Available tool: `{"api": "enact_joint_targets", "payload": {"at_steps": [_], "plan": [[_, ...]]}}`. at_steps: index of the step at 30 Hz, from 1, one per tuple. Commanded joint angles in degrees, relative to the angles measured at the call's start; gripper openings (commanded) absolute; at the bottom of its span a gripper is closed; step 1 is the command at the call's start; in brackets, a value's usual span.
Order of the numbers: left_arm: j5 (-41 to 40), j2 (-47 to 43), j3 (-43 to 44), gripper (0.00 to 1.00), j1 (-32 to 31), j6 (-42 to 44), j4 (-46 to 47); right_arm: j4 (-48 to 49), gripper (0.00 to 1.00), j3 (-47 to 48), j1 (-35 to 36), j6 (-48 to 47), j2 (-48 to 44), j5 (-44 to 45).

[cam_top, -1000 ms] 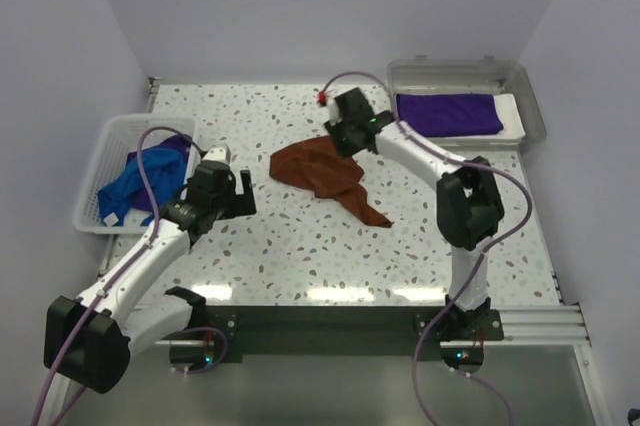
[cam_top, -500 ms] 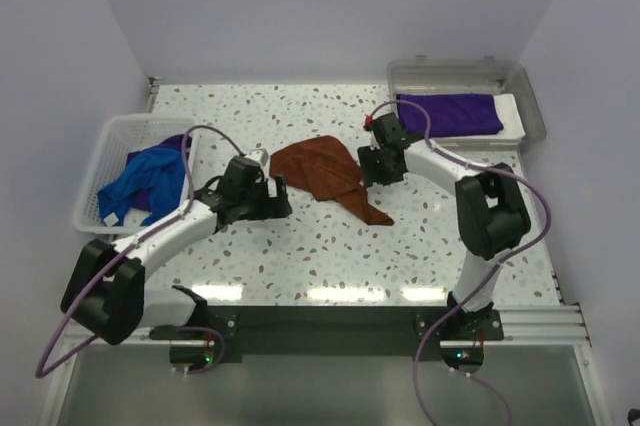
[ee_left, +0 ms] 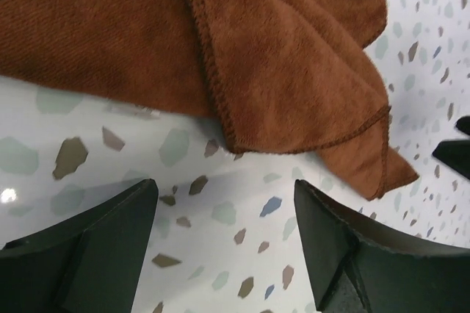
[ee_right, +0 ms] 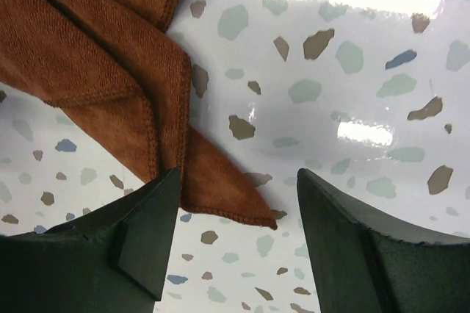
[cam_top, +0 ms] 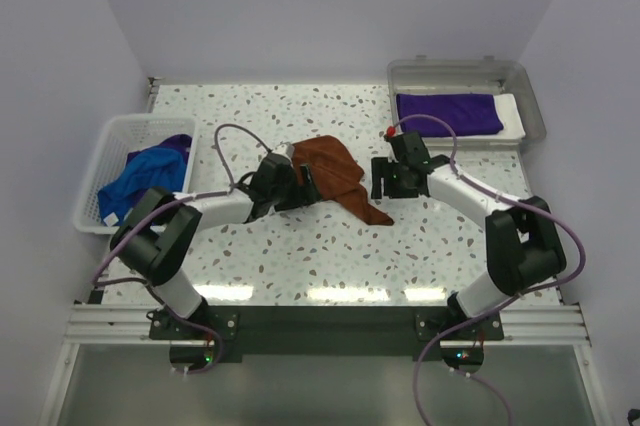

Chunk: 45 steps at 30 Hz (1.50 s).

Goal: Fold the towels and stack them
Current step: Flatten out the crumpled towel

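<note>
A crumpled rust-brown towel [cam_top: 335,176] lies mid-table. My left gripper [cam_top: 306,191] sits low at its left edge, open, with bare table between its fingers [ee_left: 88,254] and the towel [ee_left: 257,56] just ahead of them. From the right, my right gripper [cam_top: 382,179] is also open; the towel's pointed corner [ee_right: 228,195] lies on the table between its fingers [ee_right: 143,239]. A folded purple towel [cam_top: 448,113] lies in the grey tray [cam_top: 530,111]. A blue towel [cam_top: 140,181] and another purple towel [cam_top: 176,144] are heaped in the white basket [cam_top: 100,161].
The basket stands at the table's left edge and the grey tray at the back right corner. A white sheet [cam_top: 508,104] lines the tray under the purple towel. Walls close in the back and both sides.
My left arm swung right from beside the basket to the brown towel's left edge. My right gripper came off the towel's far side, moved down to its right and opened; the towel stayed as it was.
</note>
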Motion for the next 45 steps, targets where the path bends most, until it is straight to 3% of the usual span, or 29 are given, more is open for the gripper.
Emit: {"api": "enact_joint_targets", "payload": {"at_steps": [1, 6, 10, 18, 29, 33, 37, 45], "plan": [[-0.6, 2.4, 2.4, 0.79, -0.1, -1.7, 9.0, 3.0, 0.69, -2.3, 0.1, 2.1, -3.8, -1.3], [0.8, 7.0, 1.8, 0.77, -0.2, -3.1, 12.4, 4.5, 0.68, -5.2, 0.2, 3.0, -6.4, -1.1], [2.2, 8.9, 1.5, 0.68, -0.6, -4.0, 13.9, 4.3, 0.69, -5.6, 0.0, 2.9, -6.9, -0.4], [2.7, 6.9, -0.4, 0.52, -1.4, -3.9, 16.5, 4.4, 0.69, -6.6, -0.1, 2.6, -6.9, 0.2], [2.1, 5.9, -0.5, 0.36, -1.5, -2.4, 17.9, 4.2, 0.69, -8.1, -0.2, 2.0, -7.0, 0.8], [2.1, 6.0, -0.5, 0.16, -1.5, -1.7, 18.3, 3.4, 0.69, -8.3, -0.2, 1.8, -7.4, 2.7], [2.3, 5.7, -0.6, 0.02, -1.5, -1.2, 18.4, 2.9, 0.68, -8.5, -0.3, 1.6, -6.7, 3.9], [0.2, 1.4, -1.8, 0.00, -1.5, 1.2, 13.1, 4.1, 0.63, -8.8, -0.4, 2.0, -5.0, 3.7]]}}
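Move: The brown towel's folded-over near corner lies just 2 cm ahead of my left hand, 3 cm to its right and about 2 cm below. The towel's main heap is some 9 cm ahead of that hand and 4 cm to its right. From my right hand, the towel's tail corner is roughly 3 cm back, 2 cm right and 4 cm below, while the folded-over corner is about 2 cm ahead and 12 cm left. I slip my left hand about 4 cm right and forward to the folded-over corner, ease back a centimetre while dipping slightly, then shut my fingers on the corner and just begin to rise. Meanwhile my right hand, fingers still well open, draws back, right and down by about 4 cm in all, settling towards the tail corner without closing. ##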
